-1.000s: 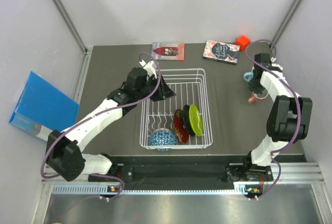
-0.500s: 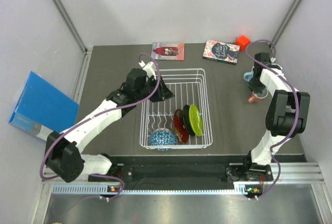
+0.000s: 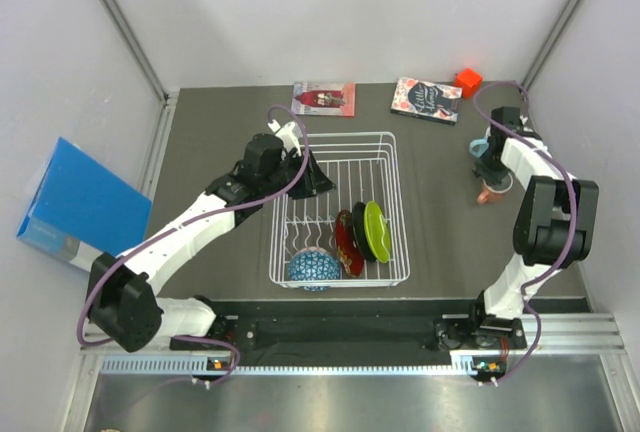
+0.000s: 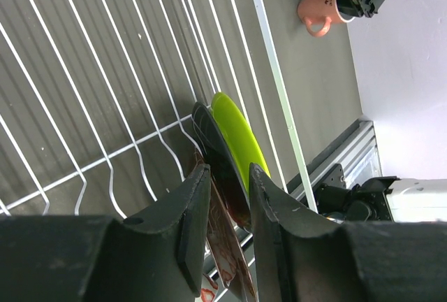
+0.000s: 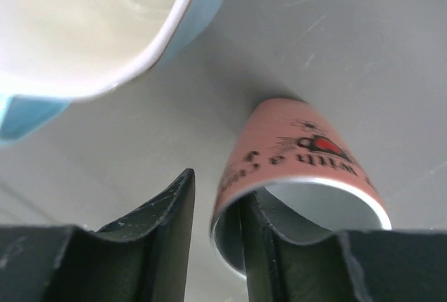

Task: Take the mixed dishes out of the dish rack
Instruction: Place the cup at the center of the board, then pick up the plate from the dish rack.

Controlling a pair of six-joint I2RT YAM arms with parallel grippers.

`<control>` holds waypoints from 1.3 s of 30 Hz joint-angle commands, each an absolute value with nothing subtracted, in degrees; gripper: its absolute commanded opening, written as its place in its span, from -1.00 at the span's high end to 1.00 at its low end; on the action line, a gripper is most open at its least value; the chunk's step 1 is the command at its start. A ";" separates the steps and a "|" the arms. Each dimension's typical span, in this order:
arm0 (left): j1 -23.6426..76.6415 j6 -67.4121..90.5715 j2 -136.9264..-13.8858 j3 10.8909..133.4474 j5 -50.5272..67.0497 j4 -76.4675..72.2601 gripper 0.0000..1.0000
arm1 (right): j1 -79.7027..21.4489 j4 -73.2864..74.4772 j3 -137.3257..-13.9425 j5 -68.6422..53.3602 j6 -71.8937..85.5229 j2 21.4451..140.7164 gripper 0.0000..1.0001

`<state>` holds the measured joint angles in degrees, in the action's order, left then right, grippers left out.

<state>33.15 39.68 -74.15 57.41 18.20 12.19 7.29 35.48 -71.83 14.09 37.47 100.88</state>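
The white wire dish rack (image 3: 391, 138) holds a blue-patterned bowl (image 3: 311, 268), a red patterned plate (image 3: 345, 242), a black plate (image 3: 359, 233) and a lime green plate (image 3: 377, 230). My left gripper (image 3: 312, 178) hovers open over the rack's far left part. In the left wrist view its fingers (image 4: 195, 207) frame the green plate (image 4: 237, 134) and black plate (image 4: 215, 154) beyond them, with the edges of the red and black plates showing between them. On the table to the right are a light blue mug (image 3: 481, 145) and a salmon-pink cup (image 3: 487, 192). My right gripper (image 5: 216, 190) is open astride the cup's (image 5: 293, 152) wall, one finger inside.
A blue box (image 3: 80, 202) leans outside the table at the left. Two books (image 3: 324, 98) (image 3: 427, 99) and a red block (image 3: 467, 79) lie along the far edge. The light blue mug (image 5: 105, 22) stands close beside the pink cup.
My right gripper's jaws have parted from the pink cup's wall, leaving a gap at the outer finger. The left arm has stayed where it was.
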 commanded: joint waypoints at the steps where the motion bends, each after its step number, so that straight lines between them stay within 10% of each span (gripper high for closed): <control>1: 33.22 38.94 -72.42 57.13 18.55 11.16 0.32 | 7.91 34.02 -71.37 8.36 37.97 93.71 0.34; 18: 33.31 39.03 -72.60 56.60 18.46 10.54 0.32 | 6.16 27.71 -64.79 -2.96 37.62 70.43 0.17; 21: 33.31 36.75 -71.81 57.22 16.09 12.30 0.31 | 0.02 16.05 -59.43 -3.60 34.90 58.92 0.11; 26: 33.40 32.08 -71.10 58.27 11.53 15.37 0.24 | -17.38 8.52 -54.50 -0.36 28.57 47.64 -0.51; 39: 36.47 26.27 -64.61 59.77 -7.30 29.00 0.28 | -34.70 12.04 -42.45 8.87 25.40 45.43 -0.57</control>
<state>36.16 28.18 -68.16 58.15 -3.20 25.91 -30.35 12.27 -42.37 6.55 28.23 44.36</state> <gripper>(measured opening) 0.375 0.798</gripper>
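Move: The right hand is at the pink cup it has just set down, the cup's middle about 3 cm to its right, 1 cm back and 3 cm below. The light-blue cup stands 7 cm ahead and 4 cm right. The green plate in the rack is some 27 cm left and 14 cm back, roughly level, with the black plate 4 cm left of it. From the left hand, the green plate lies about 12 cm right, 4 cm back and 11 cm down. Draw the right gripper straight up about 12 cm, clear of the pink cup, then swing it left over 20 cm and back about 10 towards the green plate, still climbing before sinking some 10 cm; open it wide, tip the fingers up towards level and turn them counter-clockwise. Late on, slide the empty left gripper left about 6 cm, away from the plates, tipping its fingers more steeply down. ##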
